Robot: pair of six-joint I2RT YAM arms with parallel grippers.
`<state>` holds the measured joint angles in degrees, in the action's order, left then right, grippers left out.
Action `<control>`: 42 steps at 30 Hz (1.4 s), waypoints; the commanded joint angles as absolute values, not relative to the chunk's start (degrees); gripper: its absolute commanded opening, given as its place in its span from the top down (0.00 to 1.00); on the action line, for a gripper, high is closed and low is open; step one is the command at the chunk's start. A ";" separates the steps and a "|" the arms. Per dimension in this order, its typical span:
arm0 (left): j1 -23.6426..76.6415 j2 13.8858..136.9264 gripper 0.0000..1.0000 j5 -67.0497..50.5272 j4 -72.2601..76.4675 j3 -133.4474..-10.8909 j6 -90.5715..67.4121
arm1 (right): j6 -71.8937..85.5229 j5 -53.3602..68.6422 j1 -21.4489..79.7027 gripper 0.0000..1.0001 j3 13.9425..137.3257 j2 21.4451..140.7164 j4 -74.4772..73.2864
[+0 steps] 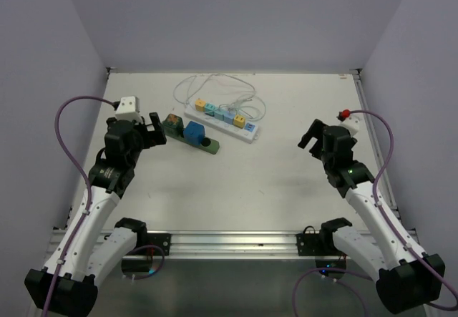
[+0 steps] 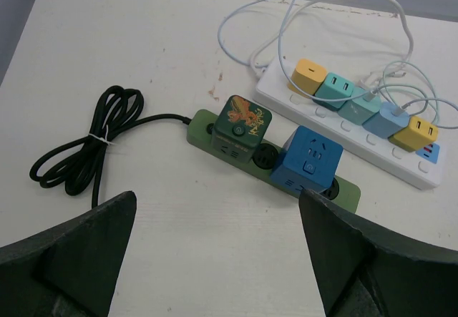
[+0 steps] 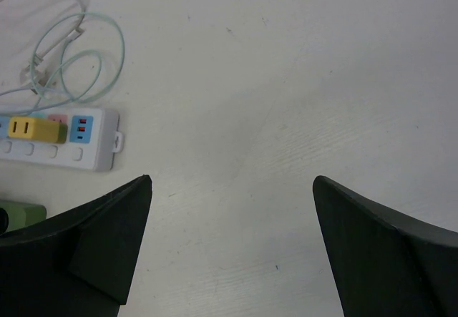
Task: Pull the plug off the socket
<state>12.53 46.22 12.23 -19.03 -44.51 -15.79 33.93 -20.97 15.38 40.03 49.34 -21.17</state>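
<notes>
A green socket strip (image 2: 201, 129) lies left of centre on the table, carrying a dark green cube plug (image 2: 242, 125) with a gold dragon print and a blue cube plug (image 2: 308, 159). Behind it lies a white socket strip (image 2: 278, 93) holding several coloured plugs. My left gripper (image 2: 217, 195) is open and empty, hanging just short of the green strip (image 1: 207, 145). My right gripper (image 3: 232, 181) is open over bare table, well right of the white strip (image 3: 79, 149). In the top view the left gripper (image 1: 154, 132) is beside the dark green plug (image 1: 172, 123).
A coiled black cord (image 2: 89, 145) runs from the green strip's left end. Thin white and pale green cables (image 1: 215, 88) loop behind the white strip. A red-tipped cable connector sits on my right wrist. Walls enclose three sides.
</notes>
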 commanded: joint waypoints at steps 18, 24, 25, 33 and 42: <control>12.83 42.63 0.00 13.97 -18.72 -46.14 -15.29 | 14.78 10.64 25.12 0.01 41.99 55.17 -1.14; 12.74 42.01 0.00 16.43 -18.81 -45.88 -15.82 | 4.06 11.42 36.55 0.01 53.23 74.33 3.51; 12.74 41.92 0.00 16.70 -18.90 -45.97 -15.82 | 1.17 11.69 38.13 0.01 55.09 77.40 3.69; 11.95 40.61 0.00 17.32 -18.81 -45.88 -16.35 | -9.49 17.38 41.40 0.01 77.24 102.27 2.11; 10.20 40.78 0.00 14.24 -18.28 -45.79 -16.52 | -10.64 24.87 42.10 0.01 93.68 118.47 -4.04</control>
<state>11.00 41.12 15.62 -19.03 -44.51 -15.90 -8.80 19.92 41.67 88.88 115.57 -1.10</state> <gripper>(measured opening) 0.996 0.986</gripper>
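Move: For my right hand, the blue plug on the green socket strip lies about 42 cm left, 11 cm ahead and 12 cm lower. The dark green plug is some 8 cm left of the blue one and 4 cm farther out; the middle of the white power strip is roughly 12 cm right of the blue one and 5 cm farther out. From my left hand, the blue plug is about 10 cm ahead, 10 cm right and 17 cm down. I sweep my right hand fast to the left towards the blue plug, nearly 40 cm, rising slightly first, then sinking and reaching some 10 cm forward, while it turns about 80 degrees counter-clockwise to line up along the socket strip. I keep its fingers wide open and bring them just above the blue plug, without touching. My left hand backs off a little, up and left, still open. ##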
